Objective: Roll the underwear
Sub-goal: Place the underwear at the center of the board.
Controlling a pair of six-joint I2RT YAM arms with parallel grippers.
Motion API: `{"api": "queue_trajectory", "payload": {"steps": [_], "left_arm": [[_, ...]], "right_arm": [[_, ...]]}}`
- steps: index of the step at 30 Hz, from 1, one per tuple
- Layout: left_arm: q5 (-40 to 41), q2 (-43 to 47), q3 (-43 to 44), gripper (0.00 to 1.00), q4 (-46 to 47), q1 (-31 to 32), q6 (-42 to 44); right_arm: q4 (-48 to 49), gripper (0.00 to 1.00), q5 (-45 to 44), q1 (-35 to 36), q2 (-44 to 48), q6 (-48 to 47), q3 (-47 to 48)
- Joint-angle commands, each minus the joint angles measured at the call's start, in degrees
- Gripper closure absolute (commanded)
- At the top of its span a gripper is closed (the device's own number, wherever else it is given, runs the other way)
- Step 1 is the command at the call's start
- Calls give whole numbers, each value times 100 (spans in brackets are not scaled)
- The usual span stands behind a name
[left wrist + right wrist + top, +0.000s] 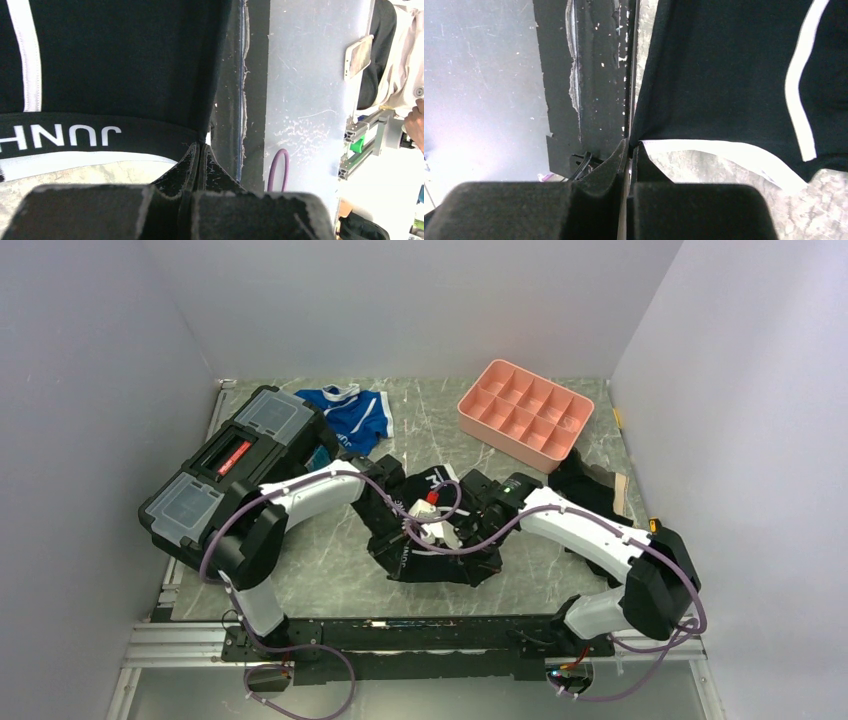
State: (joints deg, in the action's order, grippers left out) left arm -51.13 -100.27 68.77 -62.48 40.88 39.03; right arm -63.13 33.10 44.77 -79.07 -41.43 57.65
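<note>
The underwear, black with white side stripes and white lettering, lies in the middle of the table between both arms. My left gripper is shut on a corner of its lettered waistband. My right gripper is shut on a corner at a white-edged hem. In the top view the left gripper and right gripper sit close together at the fabric's near edge. The black cloth stretches away from both sets of fingers and from the table's front rail.
A black toolbox stands at the left. Blue-and-white briefs lie behind it. A pink compartment tray sits at the back right. Another dark garment lies by the right arm. The black front rail runs along the near edge.
</note>
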Motion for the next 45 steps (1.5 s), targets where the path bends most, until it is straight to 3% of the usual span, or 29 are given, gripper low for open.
{"api": "queue_trajectory", "payload": {"steps": [1, 10, 24, 36, 45], "left_arm": [[-208, 158, 349, 100, -673, -98, 535], [101, -329, 1897, 100, -793, -1070, 314], [1293, -1823, 3541, 100, -301, -1655, -397], [2197, -2258, 3466, 100, 807, -1785, -1029], [2075, -2372, 3445, 100, 1204, -1778, -1266]], "right_arm": [[-125, 100, -208, -57, 177, 39, 590], [166, 100, -1573, -580, -123, -25, 1454], [464, 100, -2400, -1609, -2583, -937, 3488], [1413, 100, -2894, -1639, -3928, -834, 4069], [1742, 96, -3220, -1640, -4274, -1008, 4306]]}}
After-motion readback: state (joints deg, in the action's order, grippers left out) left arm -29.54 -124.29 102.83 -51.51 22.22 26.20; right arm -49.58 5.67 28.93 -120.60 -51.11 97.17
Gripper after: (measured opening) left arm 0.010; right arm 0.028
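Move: Up over the far part of the underwear: its far edge, taken at its middle, lies about 30 cm ahead, 7 cm right and 8 cm below the left hand, and about 30 cm ahead, 8 cm left and 9 cm below the right; each hand already holds a near corner. The blue shirt sits some 44 cm ahead and 10 cm left of the left hand. From the right hand, the pink box is roughly 45 cm ahead, 11 cm right; the dark garment 21 cm ahead, 26 cm right. Carrying the two pinched near corners forward together, both hands arc over the underwear towards its far edge, nearly 30 cm out, rising some 5 cm first and then sinking about 9 cm. The left hand turns some 30 degrees counter-clockwise while the right swings its fingers forward from their backward slant; both keep their pinch. ##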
